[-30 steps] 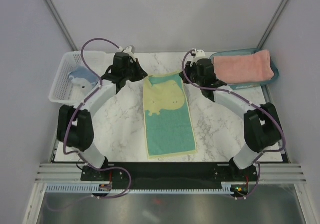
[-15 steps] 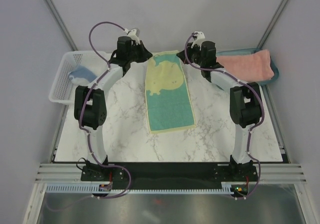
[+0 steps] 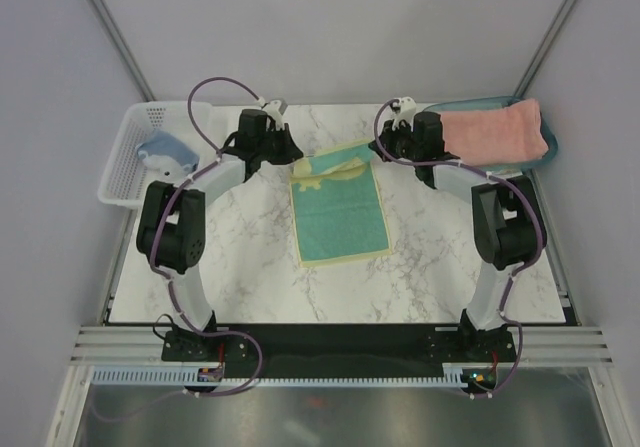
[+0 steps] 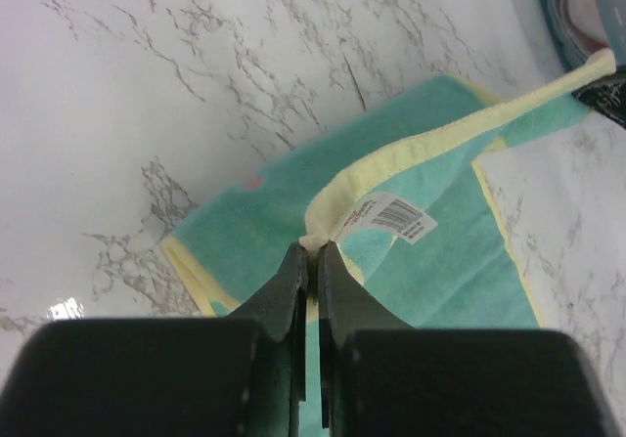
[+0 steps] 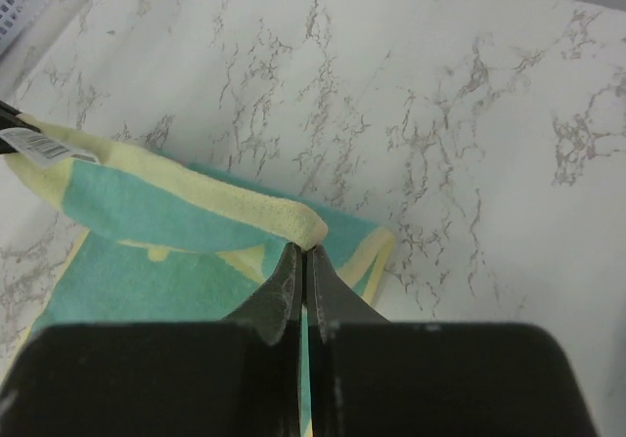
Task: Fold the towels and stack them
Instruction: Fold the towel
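The teal towel with its pale-yellow patch (image 3: 340,217) lies mid-table, its far edge lifted and turned back over itself. My left gripper (image 3: 294,157) is shut on that edge's left corner (image 4: 315,240), beside a white care tag (image 4: 389,216). At the right corner (image 5: 311,232) my right gripper (image 3: 376,148) is shut on the yellow hem. The hem hangs taut between the two grippers, above the flat teal part. A folded salmon-pink towel (image 3: 495,133) rests on a teal tray at the back right. The grey-blue towel (image 3: 163,151) sits in the white basket.
The white basket (image 3: 128,167) stands at the table's left edge, close to the left arm. A teal tray (image 3: 545,157) holding the pink towel is at the back right, right behind the right arm's wrist. Bare marble (image 3: 230,257) flanks the teal towel.
Both grippers have carried the towel's far edge up, then back toward the near side and down. The towel now shows mostly teal, with its far part doubled over.
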You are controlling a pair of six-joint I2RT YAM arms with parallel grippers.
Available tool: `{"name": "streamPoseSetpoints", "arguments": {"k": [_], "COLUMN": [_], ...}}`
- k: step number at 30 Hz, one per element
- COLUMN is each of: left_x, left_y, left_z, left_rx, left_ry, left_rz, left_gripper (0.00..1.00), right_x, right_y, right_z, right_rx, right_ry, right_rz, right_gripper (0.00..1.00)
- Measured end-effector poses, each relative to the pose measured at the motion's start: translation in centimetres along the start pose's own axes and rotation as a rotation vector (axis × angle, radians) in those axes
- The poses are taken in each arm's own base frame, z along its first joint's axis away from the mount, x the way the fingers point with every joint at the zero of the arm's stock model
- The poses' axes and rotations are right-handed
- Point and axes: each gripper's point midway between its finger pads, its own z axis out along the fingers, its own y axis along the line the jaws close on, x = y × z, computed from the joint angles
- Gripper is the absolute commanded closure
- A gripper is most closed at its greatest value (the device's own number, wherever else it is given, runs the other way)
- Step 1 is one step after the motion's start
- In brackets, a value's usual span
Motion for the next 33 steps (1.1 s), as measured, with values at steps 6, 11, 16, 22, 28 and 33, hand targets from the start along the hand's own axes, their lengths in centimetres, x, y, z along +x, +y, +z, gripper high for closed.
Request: {"name": "streamPoseSetpoints", "arguments": {"k": [6, 11, 16, 22, 28, 33], "left_x": [-0.3, 1.4, 5.0, 5.5, 6.1, 9.6], "left_y": [-2.8, -4.0, -4.5, -6.0, -7.7, -9.4], "left_z": [-3.3, -4.4, -5.3, -6.8, -8.5, -9.7], "left_rx": [0.048, 0.073, 0.069, 0.096, 0.133, 0.143], "left_ry": [-0.041, -0.035, 0.025, 0.017, 0.010, 0.060], "left_rz": [0.035, 0.049, 0.049, 0.051, 0.048, 0.076], "left_gripper": [0.98, 0.98, 0.98, 0.98, 0.98, 0.98], "right_x": [-2.1, -0.3, 3.6, 1.6, 1.4, 5.8], "right_y": [0.5, 1.3, 2.0, 3.5, 5.1, 6.3], "right_z": [-3.1, -4.5, -6.3, -8.4, -10.8, -12.0], "right_rx": [-0.007, -0.027, -0.025, -0.037, -0.055, -0.059], "right_ry": [-0.059, -0.042, 0.019, -0.032, -0.054, 0.033], "right_rz": [-0.062, -0.037, 0.040, 0.060, 0.088, 0.175], "right_gripper": [1.00, 1.00, 1.00, 1.00, 1.00, 1.00]}}
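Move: Both shut hands already hold the yellow-and-green towel's far edge by its ends. Its near edge lies about 20 cm back and 10 cm below both hands, the edge's middle some 8 cm right of the left hand and 6 cm left of the right. The white basket is about 30 cm left and 9 cm ahead of the left hand; the pink towel is some 25 cm right and 13 cm ahead of the right hand. Both hands keep their pinch and draw the held edge back some 15 cm, bobbing, towards the near edge. ##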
